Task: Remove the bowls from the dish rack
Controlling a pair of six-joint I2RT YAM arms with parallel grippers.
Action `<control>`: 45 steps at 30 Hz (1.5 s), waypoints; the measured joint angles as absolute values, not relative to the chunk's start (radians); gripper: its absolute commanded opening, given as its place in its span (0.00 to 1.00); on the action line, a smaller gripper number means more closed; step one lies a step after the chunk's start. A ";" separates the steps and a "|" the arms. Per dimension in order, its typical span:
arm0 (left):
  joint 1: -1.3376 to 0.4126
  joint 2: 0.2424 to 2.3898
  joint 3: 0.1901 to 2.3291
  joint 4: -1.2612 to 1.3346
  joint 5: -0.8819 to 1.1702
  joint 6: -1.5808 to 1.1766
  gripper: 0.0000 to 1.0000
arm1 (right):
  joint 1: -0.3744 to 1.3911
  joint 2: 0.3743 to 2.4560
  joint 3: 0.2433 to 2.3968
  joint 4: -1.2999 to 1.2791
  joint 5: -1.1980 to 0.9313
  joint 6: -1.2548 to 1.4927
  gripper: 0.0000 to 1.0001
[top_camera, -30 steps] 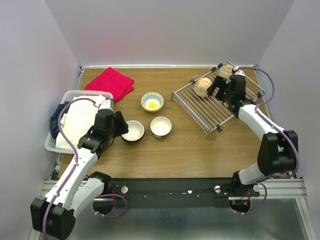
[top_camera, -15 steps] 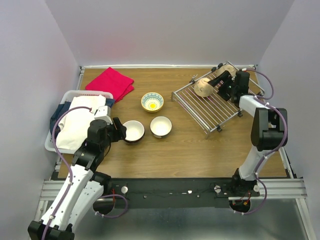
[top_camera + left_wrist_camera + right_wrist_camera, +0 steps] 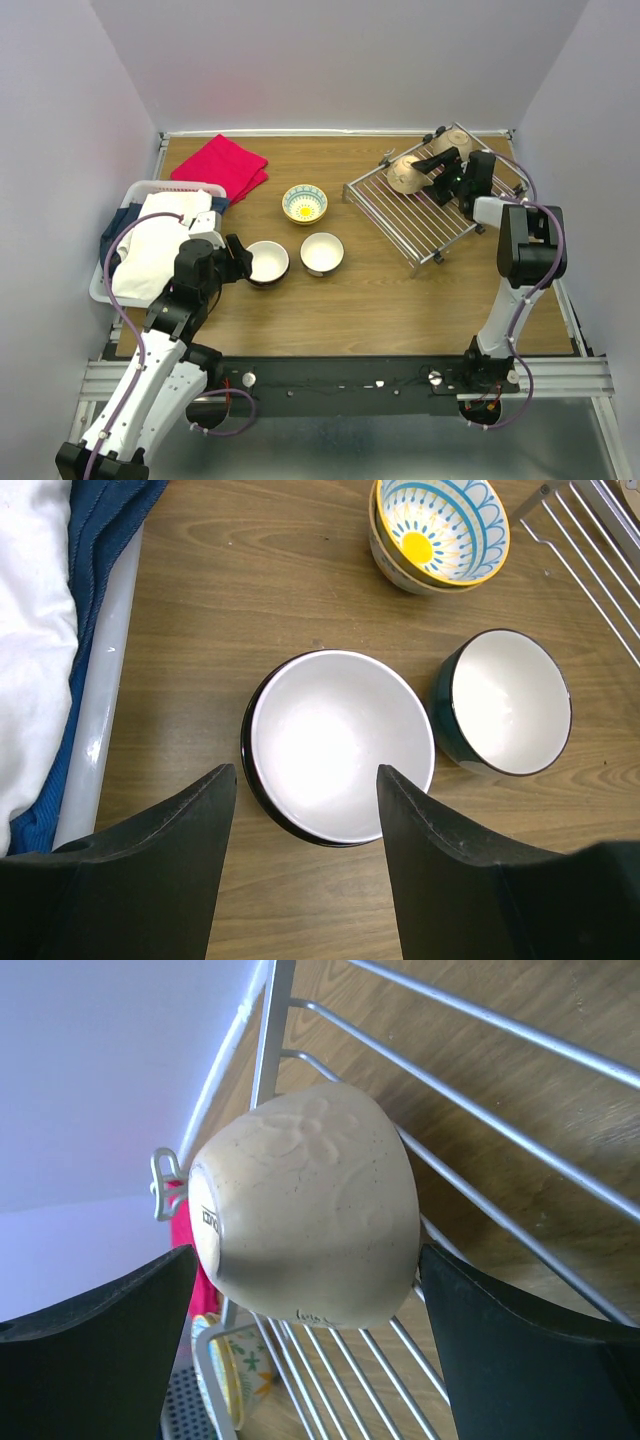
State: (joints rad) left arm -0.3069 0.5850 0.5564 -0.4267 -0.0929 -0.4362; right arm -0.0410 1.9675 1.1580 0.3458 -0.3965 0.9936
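Note:
The silver dish rack (image 3: 425, 215) sits at the back right of the table. A tan bowl (image 3: 404, 174) lies tipped on its bars, and a second bowl (image 3: 456, 140) rests at the rack's far corner. My right gripper (image 3: 430, 175) is open, its fingers on either side of the tan bowl (image 3: 310, 1200) with small gaps. On the wood stand a white-inside dark bowl (image 3: 267, 262), a teal bowl (image 3: 322, 253) and a floral bowl (image 3: 304, 203). My left gripper (image 3: 240, 258) hangs open just short of the dark bowl (image 3: 340, 742), holding nothing.
A white plastic basket (image 3: 105, 290) with white and blue cloth stands at the left edge. A red cloth (image 3: 222, 165) lies at the back left. Walls close in on three sides. The floral bowl (image 3: 440, 530) sits on top of another bowl.
The right arm has turned and come down over the rack and brought its open fingers around the tan bowl. The left gripper pulled back a little from the dark bowl, then held still.

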 measured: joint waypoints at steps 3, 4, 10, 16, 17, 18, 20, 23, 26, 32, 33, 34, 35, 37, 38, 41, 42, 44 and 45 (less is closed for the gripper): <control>-0.307 0.585 0.556 -0.427 -0.093 -0.436 0.67 | -0.048 1.990 1.132 0.417 -0.409 1.051 1.00; -0.307 0.585 0.556 -0.427 -0.093 -0.436 0.67 | -0.050 1.990 1.122 0.437 -0.409 1.068 1.00; -0.307 0.583 0.556 -0.427 -0.093 -0.435 0.67 | -0.052 1.990 1.094 0.497 -0.394 1.118 1.00; -0.307 0.583 0.556 -0.426 -0.093 -0.435 0.67 | -0.053 1.998 1.095 0.509 -0.395 1.132 0.96; -0.307 0.583 0.556 -0.425 -0.093 -0.435 0.67 | -0.053 2.000 1.095 0.513 -0.395 1.135 0.95; -0.307 0.583 0.556 -0.425 -0.093 -0.435 0.67 | -0.053 2.002 1.095 0.514 -0.395 1.137 0.94; -0.307 0.583 0.556 -0.424 -0.093 -0.435 0.67 | -0.053 2.003 1.095 0.516 -0.395 1.139 0.90; -0.307 0.580 0.555 -0.420 -0.093 -0.435 0.67 | -0.054 2.005 1.095 0.516 -0.395 1.142 0.81; -0.307 0.578 0.555 -0.419 -0.093 -0.435 0.67 | -0.055 2.011 1.095 0.516 -0.397 1.145 0.69; -0.307 0.574 0.554 -0.414 -0.093 -0.435 0.67 | -0.057 2.015 1.095 0.520 -0.405 1.144 0.38; -0.307 0.574 0.554 -0.413 -0.093 -0.435 0.67 | -0.057 2.015 1.095 0.520 -0.406 1.142 0.35; -0.307 0.573 0.554 -0.413 -0.093 -0.435 0.67 | -0.057 2.015 1.095 0.520 -0.407 1.138 0.32; -0.307 0.571 0.554 -0.412 -0.093 -0.435 0.67 | -0.057 2.014 1.095 0.519 -0.408 1.135 0.29; -0.307 0.569 0.553 -0.412 -0.093 -0.435 0.67 | -0.057 2.008 1.095 0.513 -0.410 1.114 0.28; -0.307 0.567 0.553 -0.412 -0.093 -0.435 0.67 | -0.057 1.999 1.097 0.499 -0.410 1.098 0.27; -0.307 0.567 0.553 -0.410 -0.093 -0.435 0.67 | -0.056 1.971 1.108 0.443 -0.410 1.036 0.25; -0.307 0.567 0.553 -0.409 -0.093 -0.435 0.67 | -0.056 1.953 1.112 0.411 -0.410 1.001 0.24; -0.307 0.567 0.553 -0.408 -0.093 -0.435 0.67 | -0.056 1.927 1.116 0.361 -0.409 0.950 0.24; -0.307 0.567 0.553 -0.407 -0.093 -0.435 0.67 | -0.056 1.911 1.120 0.332 -0.408 0.918 0.24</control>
State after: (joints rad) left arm -0.3069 0.5667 0.5526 -0.4068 -0.0933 -0.4351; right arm -0.0563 1.9106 1.1202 0.3321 -0.4084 0.9180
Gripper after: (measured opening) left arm 0.672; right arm 0.763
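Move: The beige bowl still on the rack sits just beyond my right fingertips, its middle about 2 cm ahead, 4 cm left and 1 cm below my right hand. The other beige bowl is some 9 cm ahead and 6 cm right; the rack's hook is around 5 cm ahead and 10 cm left. From my idle left hand, the bowl I'm after lies roughly 30 cm ahead, 34 cm right and 9 cm lower. With my right fingers wide open on either side of the beige bowl, I settle about 1 cm lower, rolling my hand's left side up some 7 degrees. I close to about three-quarters open, pinching the bowl's two sides, then draw back about 1.5 cm and rise about 2 cm, rolling back roughly 10 degrees with the bowl held. ##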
